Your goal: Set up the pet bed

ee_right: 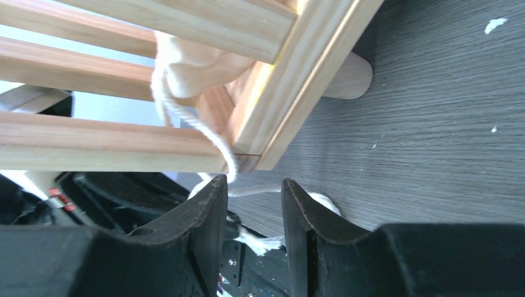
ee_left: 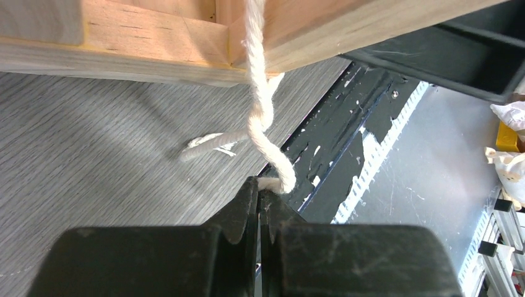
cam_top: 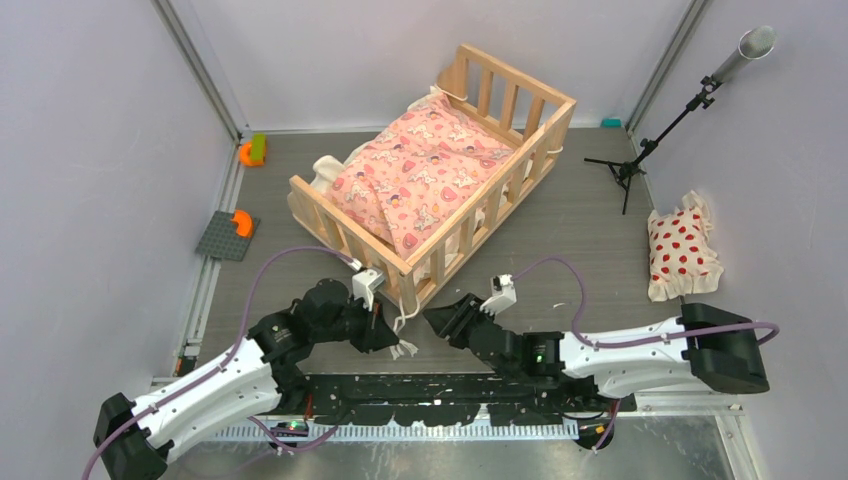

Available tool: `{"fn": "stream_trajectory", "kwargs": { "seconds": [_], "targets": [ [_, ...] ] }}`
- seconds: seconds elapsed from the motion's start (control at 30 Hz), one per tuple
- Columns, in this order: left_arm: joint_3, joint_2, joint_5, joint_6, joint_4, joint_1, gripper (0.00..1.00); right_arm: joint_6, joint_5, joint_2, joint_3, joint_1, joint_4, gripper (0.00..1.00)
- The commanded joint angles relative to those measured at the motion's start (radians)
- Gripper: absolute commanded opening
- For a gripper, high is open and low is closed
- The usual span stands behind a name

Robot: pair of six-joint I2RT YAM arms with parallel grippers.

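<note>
The pet bed (cam_top: 345,232), a light wooden slatted frame, stands mid-table with a pink print cushion (cam_top: 420,170) inside it. A cream tie cord (ee_left: 263,117) hangs from the bed's near corner (ee_left: 155,43) in a loose twist. My left gripper (ee_left: 261,185) is shut on the cord's lower end, just below that corner (cam_top: 390,338). My right gripper (ee_right: 254,181) is open beside the same corner post (ee_right: 297,93); a cord strand (ee_right: 186,114) runs down past its left finger, and frayed ends lie behind the gap. In the top view the right gripper (cam_top: 437,320) faces the left one.
A white pillow with red dots (cam_top: 682,250) lies at the right wall. A black tripod stand (cam_top: 640,160) stands behind it. A grey baseplate with an orange piece (cam_top: 226,236) and an orange-green toy (cam_top: 252,151) lie at the left. Walls enclose three sides.
</note>
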Motion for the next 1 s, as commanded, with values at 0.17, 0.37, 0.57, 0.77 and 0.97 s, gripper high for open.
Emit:
{"fn": "stream_trajectory", "kwargs": {
  "seconds": [0.17, 0.37, 0.57, 0.77, 0.97],
  "targets": [
    [0.033, -0.011, 0.004, -0.008, 0.029, -0.002, 0.0, -0.112, -0.129, 0.138, -0.05, -0.06, 0.398, 0.4],
    [0.034, -0.009, 0.007, -0.01, 0.03, -0.002, 0.0, -0.15, -0.163, 0.191, -0.049, -0.064, 0.477, 0.37],
    [0.031, -0.007, 0.007, -0.018, 0.037, -0.002, 0.0, -0.136, -0.11, 0.208, -0.076, -0.067, 0.509, 0.32],
    [0.027, -0.006, 0.01, -0.022, 0.046, -0.002, 0.0, -0.15, -0.092, 0.231, -0.094, -0.075, 0.552, 0.19],
    [0.024, -0.01, 0.021, -0.033, 0.062, -0.002, 0.0, -0.172, -0.092, 0.248, -0.09, -0.077, 0.574, 0.05]
  ]
}}
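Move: The cord strand hanging by the near corner of the crib is about 2 cm ahead of the right gripper, 3 cm to its left and 2 cm below. The crib's corner post stands some 3 cm beyond that strand, the cord crossing lies 4 cm left, 2 cm back and 3 cm below the right gripper. From the left gripper, which already pinches one cord, the strand is roughly 7 cm ahead, 3 cm to the right and 2 cm higher. Dip the half-open right gripper, then swing it left about 3 cm towards the cord strand at the crib's corner with a slight counter-clockwise turn. Ease down and forward, giving back nearly 1 cm to the right, while closing the fingers almost shut to pinch the strand. Hold the left gripper still, keeping its pinch on the other cord. ##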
